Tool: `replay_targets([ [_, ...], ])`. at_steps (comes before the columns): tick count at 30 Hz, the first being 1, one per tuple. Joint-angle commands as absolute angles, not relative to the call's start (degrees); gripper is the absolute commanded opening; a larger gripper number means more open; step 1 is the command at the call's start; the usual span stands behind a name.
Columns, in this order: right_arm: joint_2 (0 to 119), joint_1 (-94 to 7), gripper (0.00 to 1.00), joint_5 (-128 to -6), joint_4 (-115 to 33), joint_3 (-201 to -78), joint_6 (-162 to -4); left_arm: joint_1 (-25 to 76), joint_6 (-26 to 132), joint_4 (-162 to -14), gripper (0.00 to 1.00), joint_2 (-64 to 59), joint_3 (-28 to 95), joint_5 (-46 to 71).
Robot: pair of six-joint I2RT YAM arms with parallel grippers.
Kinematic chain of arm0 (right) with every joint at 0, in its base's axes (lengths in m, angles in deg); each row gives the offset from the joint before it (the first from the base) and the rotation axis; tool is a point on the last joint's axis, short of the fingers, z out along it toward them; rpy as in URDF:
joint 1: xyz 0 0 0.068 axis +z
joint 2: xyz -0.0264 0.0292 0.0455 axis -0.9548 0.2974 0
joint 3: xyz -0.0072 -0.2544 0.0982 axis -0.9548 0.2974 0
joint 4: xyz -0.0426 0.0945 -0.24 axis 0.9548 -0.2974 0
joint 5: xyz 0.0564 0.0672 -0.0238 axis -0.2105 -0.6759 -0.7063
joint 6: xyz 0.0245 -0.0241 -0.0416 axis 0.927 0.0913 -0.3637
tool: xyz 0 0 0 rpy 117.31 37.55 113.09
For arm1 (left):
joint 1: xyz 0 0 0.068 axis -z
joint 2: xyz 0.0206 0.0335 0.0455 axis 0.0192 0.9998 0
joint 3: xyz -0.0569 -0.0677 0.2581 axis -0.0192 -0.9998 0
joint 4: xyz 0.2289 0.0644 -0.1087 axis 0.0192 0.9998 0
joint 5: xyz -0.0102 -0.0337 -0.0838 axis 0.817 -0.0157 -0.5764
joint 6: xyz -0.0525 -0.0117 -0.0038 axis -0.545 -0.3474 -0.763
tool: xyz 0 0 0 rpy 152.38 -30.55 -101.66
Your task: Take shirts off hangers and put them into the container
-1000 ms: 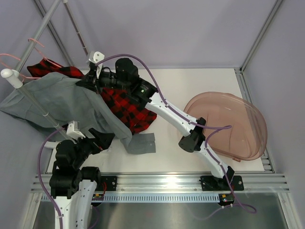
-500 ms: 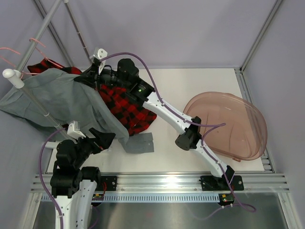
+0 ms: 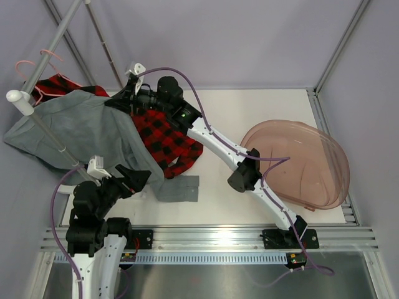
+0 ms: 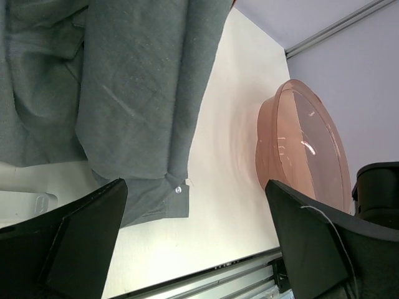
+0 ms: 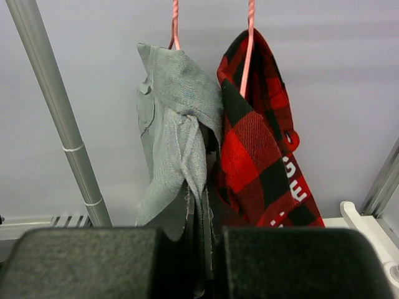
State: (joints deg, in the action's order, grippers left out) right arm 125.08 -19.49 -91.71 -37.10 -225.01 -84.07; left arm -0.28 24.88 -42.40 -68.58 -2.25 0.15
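Observation:
In the right wrist view the grey shirt and the red-and-black plaid shirt hang side by side on two pink wire hangers. My right gripper is shut on a lower fold of the grey shirt. From above, that gripper is at the back left, where the grey shirt meets the plaid shirt. The open left gripper hovers by the grey cuff with nothing between its fingers. The pinkish container sits at the right.
Grey rail poles slant across the left side, one close to the grey shirt. Pink hanger hooks sit on the upper rail. A metal rail runs along the table's near edge. The right arm's elbow is beside the container.
My right gripper has moved slightly right and back with the grey shirt in it. The shirt's cuff has slid left on the table. The left arm has not moved.

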Motion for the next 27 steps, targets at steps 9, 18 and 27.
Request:
replay_targets([
  [9, 96.6, -17.1, 0.00, -78.6, -28.2, -178.8, -87.0, -0.1, 30.7, -47.5, 0.99, -64.7, 3.2, -2.0],
  [18, 72.9, -16.6, 0.00, -73.7, -28.4, -149.9, -86.0, 0.0, 34.6, -54.9, 0.99, -59.2, 10.6, -14.0],
  [27, 57.0, -15.7, 0.00, -68.3, -36.3, -141.8, -87.5, 0.0, 36.2, -56.9, 0.98, -53.3, 19.6, -12.0],
])
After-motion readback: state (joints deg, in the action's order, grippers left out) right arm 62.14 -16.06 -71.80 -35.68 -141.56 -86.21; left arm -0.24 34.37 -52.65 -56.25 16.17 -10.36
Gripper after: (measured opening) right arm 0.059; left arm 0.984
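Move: The right hand already pinches the grey shirt by its gathered front. The container lies about 59 cm to the right of the hand, 6 cm nearer the base and 33 cm lower. The grey shirt's hanger on the rail is roughly 18 cm to this hand's left, level with it fore and aft and 8 cm higher, and the red shirt's hanger is some 7 cm beyond that one. From the open left hand, the grey shirt's hanger is about 17 cm ahead, 21 cm left and 26 cm up. Keeping its pinch on the grey shirt, the right hand pulls it quickly away from the rail and towards the container, about 18 cm right and 10 cm back, dipping some 12 cm on the way and then climbing most of that again, while its left-pointing fingers tip down and swing clockwise. The left hand, fingers still wide open, rises about 13 cm beside the stretched shirt and tilts its fingertips up by some 20 degrees, turning slightly clockwise. ##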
